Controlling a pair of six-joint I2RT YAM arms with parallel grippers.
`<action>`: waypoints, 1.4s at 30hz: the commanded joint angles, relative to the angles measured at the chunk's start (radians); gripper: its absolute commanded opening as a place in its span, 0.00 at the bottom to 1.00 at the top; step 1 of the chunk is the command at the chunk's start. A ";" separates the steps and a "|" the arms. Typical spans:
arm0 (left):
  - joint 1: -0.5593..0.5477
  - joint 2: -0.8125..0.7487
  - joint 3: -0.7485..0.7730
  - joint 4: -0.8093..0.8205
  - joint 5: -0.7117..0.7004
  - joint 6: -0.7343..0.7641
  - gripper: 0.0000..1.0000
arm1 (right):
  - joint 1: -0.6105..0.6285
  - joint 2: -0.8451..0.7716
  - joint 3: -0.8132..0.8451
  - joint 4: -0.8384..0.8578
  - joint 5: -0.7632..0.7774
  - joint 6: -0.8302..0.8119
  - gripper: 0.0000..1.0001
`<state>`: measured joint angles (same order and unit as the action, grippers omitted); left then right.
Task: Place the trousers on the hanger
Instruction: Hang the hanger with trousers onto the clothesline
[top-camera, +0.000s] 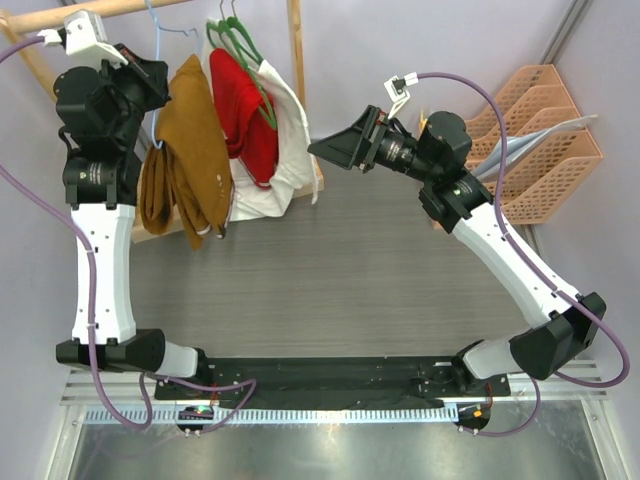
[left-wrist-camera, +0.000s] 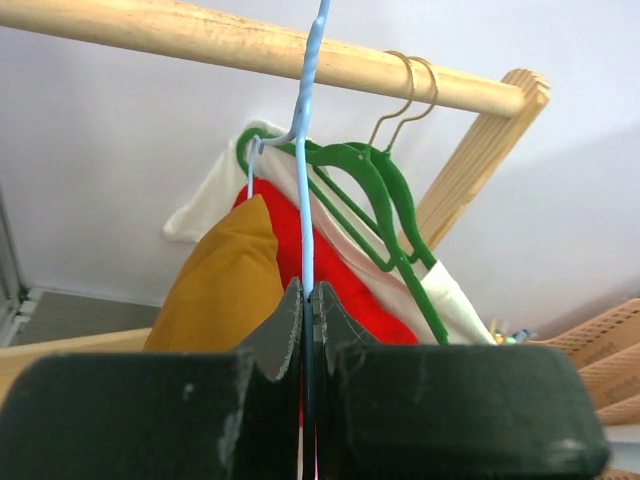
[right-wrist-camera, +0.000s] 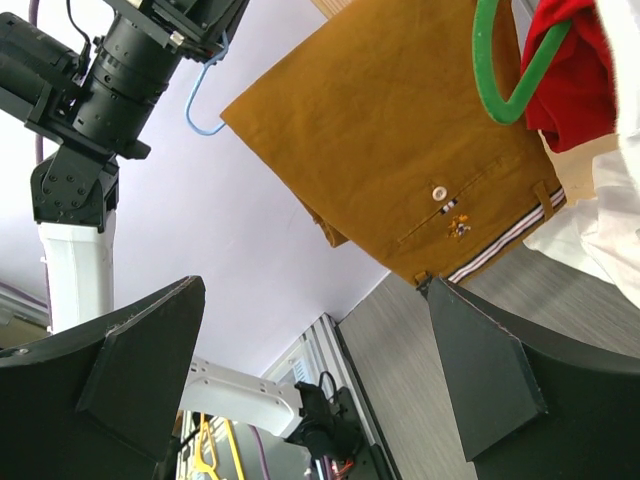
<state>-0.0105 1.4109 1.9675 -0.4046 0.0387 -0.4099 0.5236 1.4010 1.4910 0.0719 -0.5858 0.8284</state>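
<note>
The mustard trousers (top-camera: 190, 150) hang folded over the light-blue wire hanger (top-camera: 160, 35) at the back left, under the wooden rail. My left gripper (top-camera: 156, 98) is shut on the hanger's wire; in the left wrist view the hanger (left-wrist-camera: 307, 200) rises from between the closed jaws of the left gripper (left-wrist-camera: 308, 300) and crosses the rail (left-wrist-camera: 250, 45), with the trousers (left-wrist-camera: 220, 290) just left of it. My right gripper (top-camera: 335, 150) stands open and empty, to the right of the clothes. The right wrist view faces the trousers (right-wrist-camera: 400, 130) past the right gripper (right-wrist-camera: 315, 340).
Green hangers (top-camera: 240, 45) carry a red garment (top-camera: 245, 110) and a white garment (top-camera: 285, 160) right beside the trousers on the same rail. Its slanted wooden post (top-camera: 305, 90) stands behind them. Orange file racks (top-camera: 540, 140) sit at the right edge of the grey table (top-camera: 350, 270).
</note>
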 joint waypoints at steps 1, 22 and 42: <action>0.007 0.008 0.068 0.271 -0.071 0.082 0.00 | -0.010 -0.031 -0.006 0.025 -0.009 -0.012 1.00; 0.069 -0.018 -0.212 0.339 0.032 0.074 0.04 | -0.025 -0.022 -0.029 0.028 -0.011 -0.012 1.00; 0.069 -0.242 -0.182 -0.342 0.311 0.189 1.00 | -0.266 -0.183 -0.136 -0.154 0.052 -0.208 0.99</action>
<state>0.0547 1.1782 1.7191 -0.4683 0.1818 -0.3054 0.2913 1.3067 1.3598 0.0013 -0.5652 0.7441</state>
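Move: Ahead of the left hand, which already pinches the near arm of the blue hanger carrying the trousers, runs the clothesline, a wooden rod about 12 cm farther out and roughly 7 cm higher. The green hangers are some 11 cm to the hand's right and 6 cm ahead, at about its height; the red garment is about 11 cm right, 3 cm ahead and 12 cm below. From the right hand, the hanging spot lies about 22 cm ahead, 28 cm left and 14 cm up. Carrying the hanger forward about 6 cm and a little left, the left hand takes its hook over the clothesline, lowers it by some 9 cm, and opens wide to let go of the wire. It then backs off about 12 cm, rising at first. Late on, the empty, open right hand swings right, away from the clothes, turning some 15 degrees clockwise. ##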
